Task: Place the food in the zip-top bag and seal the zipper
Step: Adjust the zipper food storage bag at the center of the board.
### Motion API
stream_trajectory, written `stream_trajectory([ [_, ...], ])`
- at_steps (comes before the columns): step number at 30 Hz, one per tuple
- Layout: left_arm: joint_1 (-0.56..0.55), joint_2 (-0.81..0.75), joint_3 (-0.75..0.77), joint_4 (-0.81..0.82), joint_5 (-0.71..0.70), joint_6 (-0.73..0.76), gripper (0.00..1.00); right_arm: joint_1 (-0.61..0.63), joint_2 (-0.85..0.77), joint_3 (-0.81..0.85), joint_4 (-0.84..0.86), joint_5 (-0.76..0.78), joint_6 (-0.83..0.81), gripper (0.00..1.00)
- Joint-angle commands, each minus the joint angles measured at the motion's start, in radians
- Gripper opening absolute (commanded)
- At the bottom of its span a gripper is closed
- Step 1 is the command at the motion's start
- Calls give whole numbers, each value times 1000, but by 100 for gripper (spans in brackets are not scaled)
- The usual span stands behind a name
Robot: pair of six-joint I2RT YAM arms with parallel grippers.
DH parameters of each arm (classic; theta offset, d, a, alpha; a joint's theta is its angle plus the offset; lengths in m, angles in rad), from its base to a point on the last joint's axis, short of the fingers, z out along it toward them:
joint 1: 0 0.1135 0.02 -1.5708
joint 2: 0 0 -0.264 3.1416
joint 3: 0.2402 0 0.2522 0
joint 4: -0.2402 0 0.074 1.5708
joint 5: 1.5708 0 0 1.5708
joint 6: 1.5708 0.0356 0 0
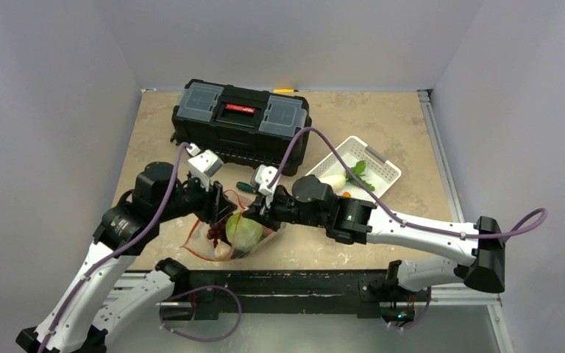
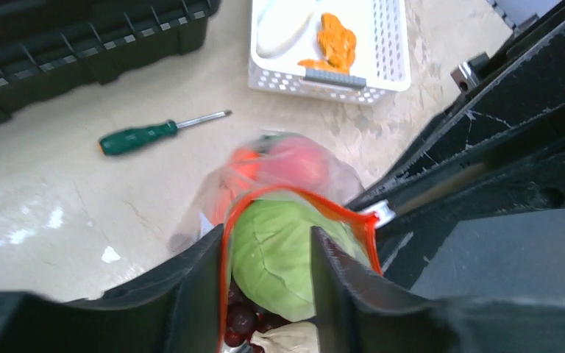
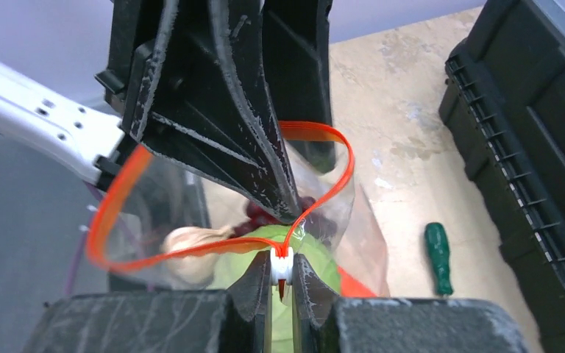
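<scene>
The clear zip-top bag [image 1: 221, 246] lies near the table's front edge, its mouth held wide. Inside are a pale green cabbage [image 2: 279, 257], dark red grapes [image 2: 239, 320], a pink peach [image 2: 294, 162] and a pale garlic-like piece [image 3: 184, 243]. The orange-red zipper [image 3: 191, 254] forms an open loop. My left gripper [image 2: 266, 243] is open at the mouth: one finger reaches through the loop, and the rim strip runs along the other finger [image 2: 199, 294]. My right gripper [image 3: 282, 257] is shut on the zipper's white slider [image 3: 282, 268] at the end of the strip.
A black toolbox [image 1: 240, 121] stands at the back. A green-handled screwdriver [image 2: 136, 137] lies between it and the bag. The white slatted basket [image 1: 379, 163] at the right holds an orange piece [image 2: 336, 40] and a white piece [image 2: 283, 29].
</scene>
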Motion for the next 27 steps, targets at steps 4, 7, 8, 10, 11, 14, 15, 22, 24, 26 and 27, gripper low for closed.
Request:
stream_trajectory([
  [4, -2, -19, 101, 164, -12, 43, 57, -36, -27, 141, -114, 8, 237, 0],
  [7, -2, -45, 67, 291, 34, 76, 59, -69, -15, 135, -109, -21, 251, 0],
  [8, -2, -57, 48, 340, 60, 92, 59, -74, -13, 132, -109, -25, 250, 0],
  [10, -2, -70, 5, 419, 130, 144, 59, -83, -17, 119, -99, -42, 253, 0],
  [11, -3, -77, -15, 455, 171, 174, 60, -86, -23, 109, -91, -54, 254, 0],
  [14, -3, -81, -90, 536, 330, 276, 69, -97, -52, 90, -78, -87, 242, 0],
  [15, -4, -76, -111, 551, 390, 304, 74, -102, -59, 85, -75, -99, 237, 0],
  [22, -31, -22, -156, 560, 524, 372, 100, -112, -77, 82, -112, -146, 204, 0],
  [24, -57, -11, -170, 522, 501, 418, 100, -112, -80, 84, -124, -149, 198, 0],
  [26, -73, -4, -181, 480, 472, 467, 100, -112, -88, 85, -135, -154, 190, 0],
  [27, -78, -4, -191, 471, 459, 476, 99, -112, -94, 84, -139, -158, 187, 0],
])
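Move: The left hand, fingers a third open over the bag's mouth, has the zipper corner held by the right hand about 5 cm to its right, 1 cm back and 3 cm below. The cabbage lies some 4 cm right, 5 cm back and 8 cm below; the garlic roughly 9 cm back, 1 cm left and 8 cm below. The screwdriver lies about 5 cm ahead and 6 cm right, on the table. For the right hand, that corner sits between its shut pads. Up first, by roughly 8 cm, the left hand clears the bag's rim, then swings right and down towards the pinched zipper corner, fingers spreading fully open either side of it while the wrist tips up and turns clockwise, some 30 degrees each. The right hand keeps its pinch, rises slightly and draws the corner to the right. ##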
